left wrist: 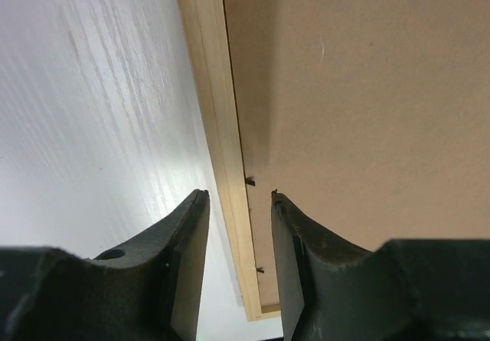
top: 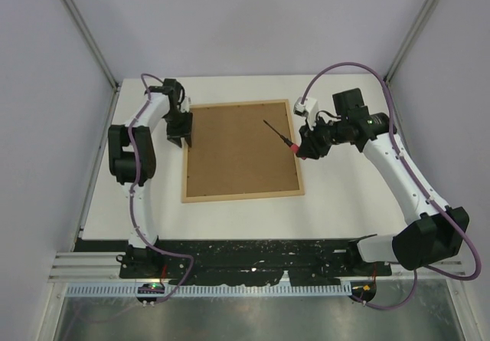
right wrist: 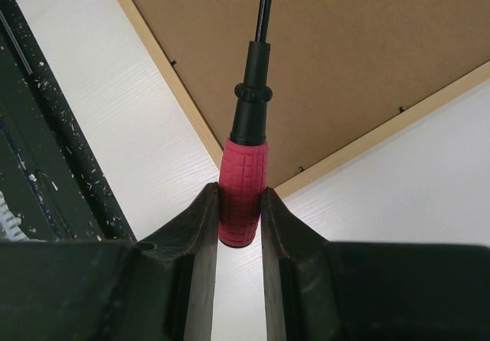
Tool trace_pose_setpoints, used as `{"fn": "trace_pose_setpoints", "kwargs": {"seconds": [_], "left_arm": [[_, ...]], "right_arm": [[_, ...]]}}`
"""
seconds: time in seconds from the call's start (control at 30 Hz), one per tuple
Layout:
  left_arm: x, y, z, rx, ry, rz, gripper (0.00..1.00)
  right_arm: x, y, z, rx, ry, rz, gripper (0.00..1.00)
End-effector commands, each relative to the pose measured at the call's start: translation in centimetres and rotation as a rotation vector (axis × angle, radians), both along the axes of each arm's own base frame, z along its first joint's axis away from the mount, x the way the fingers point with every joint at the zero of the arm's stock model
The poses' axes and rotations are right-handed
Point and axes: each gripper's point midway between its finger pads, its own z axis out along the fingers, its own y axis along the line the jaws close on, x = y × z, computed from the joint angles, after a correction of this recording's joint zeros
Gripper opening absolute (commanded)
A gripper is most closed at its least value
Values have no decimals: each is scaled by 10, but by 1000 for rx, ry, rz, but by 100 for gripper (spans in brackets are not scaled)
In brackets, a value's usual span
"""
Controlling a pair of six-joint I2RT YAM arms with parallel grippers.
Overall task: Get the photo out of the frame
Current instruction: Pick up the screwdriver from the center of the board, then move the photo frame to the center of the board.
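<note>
The frame (top: pixel 239 196) lies face down on the white table, its brown fibreboard back (top: pixel 242 149) up. The photo is hidden under that back. My left gripper (top: pixel 181 136) hovers over the frame's left rail near the far corner. In the left wrist view its jaws (left wrist: pixel 239 197) stand open astride the light-wood rail (left wrist: pixel 218 111), touching nothing. My right gripper (top: pixel 306 151), just off the frame's right edge, is shut on the red handle of a screwdriver (top: pixel 279 135). In the right wrist view the screwdriver (right wrist: pixel 243 180) points its black shaft out over the back panel (right wrist: pixel 352 50).
Small dark metal tabs (left wrist: pixel 249 180) sit along the inner edge of the rail against the back panel. A black strip with pale specks (top: pixel 253 249) runs along the table's near edge by the arm bases. Grey walls enclose the table on three sides.
</note>
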Motion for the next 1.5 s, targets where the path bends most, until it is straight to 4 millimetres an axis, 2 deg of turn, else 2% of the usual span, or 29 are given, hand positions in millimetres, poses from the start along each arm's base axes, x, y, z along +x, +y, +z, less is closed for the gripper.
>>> {"fn": "trace_pose_setpoints", "kwargs": {"seconds": [0.0, 0.17, 0.43, 0.6, 0.67, 0.87, 0.97, 1.0, 1.1, 1.23, 1.37, 1.47], "left_arm": [[-18, -3, 15, -71, 39, -32, 42], [-18, 1, 14, -65, 55, -19, 43], [-21, -13, 11, -117, 165, -4, 42], [-15, -17, 13, -131, 147, -8, 42], [-15, -22, 19, -157, 129, -10, 43], [-8, -64, 55, -438, -13, 2, 47], [2, -66, 61, -449, -94, 34, 51], [5, -59, 62, -412, -128, 49, 51], [20, -18, 66, -177, -260, 126, 53], [26, 29, 65, 90, -289, 134, 59], [26, 59, 53, 275, -242, 108, 64], [33, 78, 51, 435, -214, 55, 66]], "right_arm": [[0, 8, 21, 45, -48, 25, 8], [2, 9, 21, 53, -47, 23, 8], [2, 11, 20, 50, -45, 19, 8], [1, 10, 22, 49, -48, 16, 8], [1, 10, 21, 49, -45, 15, 8], [2, 10, 21, 47, -47, 16, 8], [2, 12, 25, 57, -51, 17, 8], [2, 12, 25, 59, -51, 17, 8], [1, 12, 24, 63, -48, 19, 8], [1, 18, 19, 93, -36, 25, 8], [5, 30, 4, 104, 4, 48, 8], [5, 38, 3, 112, 14, 68, 8]]}}
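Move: The frame lies face down. Its left bar runs almost under my left hand, its middle about 3 cm back and 1 cm right, some 3 cm below; the board's centre is 3 cm back and 19 cm right. My right hand holds the screwdriver high over the frame's right side: the board's centre is roughly 10 cm ahead, 17 cm left and 17 cm below, the frame's near right corner 4 cm back, straight below sideways. My left hand first drifts back and then about 5 cm right over the board, its fingers swinging rightward; then I sweep it back left and up off the frame, ending about 5 cm higher, left of the left bar, fingers opening wider and tilted the other way. My right hand keeps its grip on the red handle, nearly still until it eases 2 cm left over the board at the end. ##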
